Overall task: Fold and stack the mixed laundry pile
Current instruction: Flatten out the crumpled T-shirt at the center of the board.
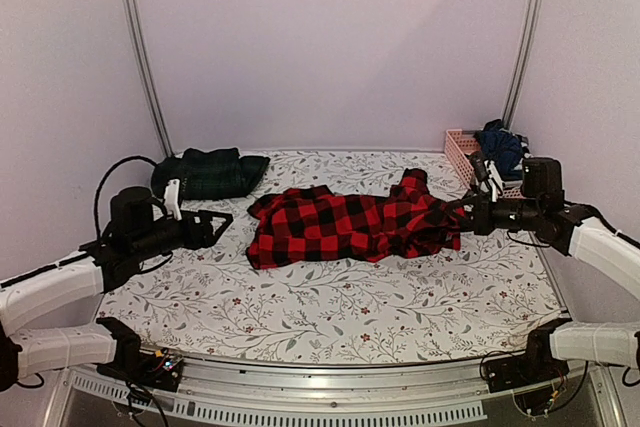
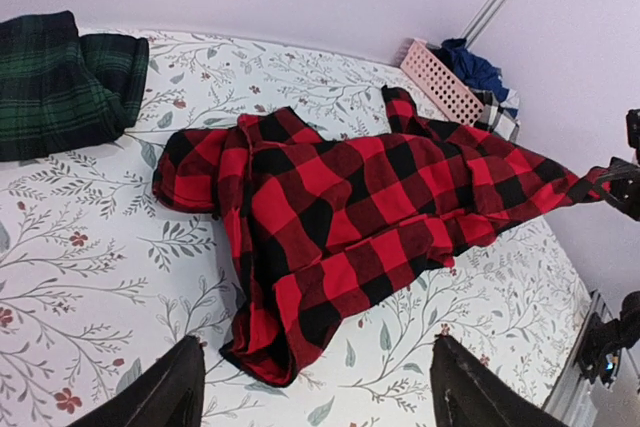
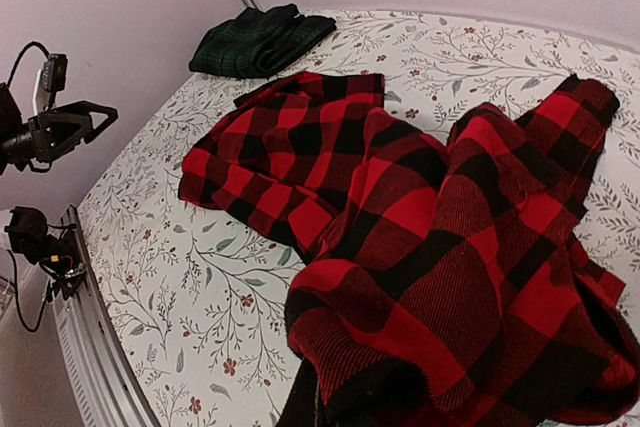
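Note:
The red-and-black checked flannel shirt (image 1: 350, 227) lies crumpled lengthwise across the middle of the table. My right gripper (image 1: 466, 215) is shut on the shirt's right end, and the bunched cloth (image 3: 450, 267) fills the right wrist view and hides the fingers. My left gripper (image 1: 218, 223) hovers just left of the shirt's other end, open, with only the tablecloth between its fingers (image 2: 165, 395). The shirt's near corner (image 2: 265, 347) lies just ahead of them. A folded dark green tartan piece (image 1: 208, 174) rests at the back left. Dark navy clothes (image 1: 500, 144) sit in the basket.
The pink slatted basket (image 1: 460, 150) stands at the back right corner against the wall, behind the right arm. The leaf-patterned cloth (image 1: 330, 307) covers the table, whose near metal edge (image 1: 330, 377) runs between the arm bases. Walls close in on three sides.

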Motion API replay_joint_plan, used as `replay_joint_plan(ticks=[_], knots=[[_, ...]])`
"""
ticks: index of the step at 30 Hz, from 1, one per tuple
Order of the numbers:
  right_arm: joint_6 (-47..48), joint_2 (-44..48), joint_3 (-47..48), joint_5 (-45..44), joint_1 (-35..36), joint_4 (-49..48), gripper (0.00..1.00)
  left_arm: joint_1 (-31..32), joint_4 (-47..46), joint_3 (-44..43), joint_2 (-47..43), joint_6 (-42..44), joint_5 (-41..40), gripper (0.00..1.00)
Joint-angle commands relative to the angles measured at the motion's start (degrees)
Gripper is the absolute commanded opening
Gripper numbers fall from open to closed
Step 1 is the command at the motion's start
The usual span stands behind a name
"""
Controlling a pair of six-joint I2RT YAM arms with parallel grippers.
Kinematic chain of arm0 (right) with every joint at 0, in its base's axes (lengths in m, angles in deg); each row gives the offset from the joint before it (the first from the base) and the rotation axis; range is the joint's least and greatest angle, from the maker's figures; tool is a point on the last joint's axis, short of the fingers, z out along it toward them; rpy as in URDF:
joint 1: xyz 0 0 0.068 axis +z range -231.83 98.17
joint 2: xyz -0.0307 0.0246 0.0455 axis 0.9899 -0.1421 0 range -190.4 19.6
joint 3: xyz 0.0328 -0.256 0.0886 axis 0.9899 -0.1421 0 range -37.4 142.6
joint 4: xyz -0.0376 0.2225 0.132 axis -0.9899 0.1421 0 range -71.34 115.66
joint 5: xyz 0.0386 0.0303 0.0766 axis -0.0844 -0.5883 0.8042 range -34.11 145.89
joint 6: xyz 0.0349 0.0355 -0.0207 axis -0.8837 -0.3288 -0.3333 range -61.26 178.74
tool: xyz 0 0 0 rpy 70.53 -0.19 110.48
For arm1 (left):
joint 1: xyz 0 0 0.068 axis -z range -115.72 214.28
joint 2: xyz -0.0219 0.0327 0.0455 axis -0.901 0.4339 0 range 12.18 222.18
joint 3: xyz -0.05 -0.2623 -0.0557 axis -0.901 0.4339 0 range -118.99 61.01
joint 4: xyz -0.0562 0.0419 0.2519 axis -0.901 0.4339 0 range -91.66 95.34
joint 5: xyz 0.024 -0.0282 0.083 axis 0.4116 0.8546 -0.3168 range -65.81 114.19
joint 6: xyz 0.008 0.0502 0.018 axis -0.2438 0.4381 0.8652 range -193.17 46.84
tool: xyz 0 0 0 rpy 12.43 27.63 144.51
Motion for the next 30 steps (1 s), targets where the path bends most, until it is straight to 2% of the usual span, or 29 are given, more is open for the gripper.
replay_joint_plan(ticks=[1,8,14,17,21,30], knots=[[-6.03,5.08,-5.70,-4.40,-0.27,-1.41,0.00,2.19,5.87,-4.74,8.12,1.75,-0.96,0.73],[-7.20,3.20,-6.11,-7.44,-0.38,-1.16,0.00,5.74,19.96,-21.92,27.91,9.58,1.26,0.71],[-7.82,1.71,-5.04,-6.27,-0.35,-2.53,0.00,5.68,40.15,-40.84,42.60,18.85,3.27,0.67],[-7.90,1.49,-5.01,-5.63,-0.33,-2.87,0.00,5.12,45.64,-47.31,47.60,21.29,3.97,0.63],[-8.17,1.47,-5.23,-5.29,-0.27,-3.44,0.00,4.79,48.26,-51.09,52.26,22.79,5.27,0.55],[-8.09,1.15,-5.35,-4.81,-0.37,-3.54,0.00,4.77,47.84,-55.76,58.63,25.01,5.57,0.52]])
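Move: The near corner of the T-shirt's left end lies about 4 cm ahead of the open left hand, 8 cm to its right and 15 cm below. From that hand, the shirt's far-left sleeve is some 20 cm ahead, 5 cm right, and the folded green garment 28 cm ahead, 10 cm left, both similarly low. The right hand holds the shirt's raised right end; that left-end corner lies about 50 cm to its left, 3 cm ahead and 19 cm below. The left hand dives about 11 cm down while swinging some 8 cm right and 6 cm forward onto the T-shirt's near-left corner, sinking first, then easing forward and right, then dropping again, as its wrist rolls its left side up, tips about 30 degrees down and turns clockwise, the fingers narrowing to roughly half open around the corner without pinching it. The right hand keeps its shut grip on the right end, lowers it about 4 cm early on with a small drift right, then holds still. ##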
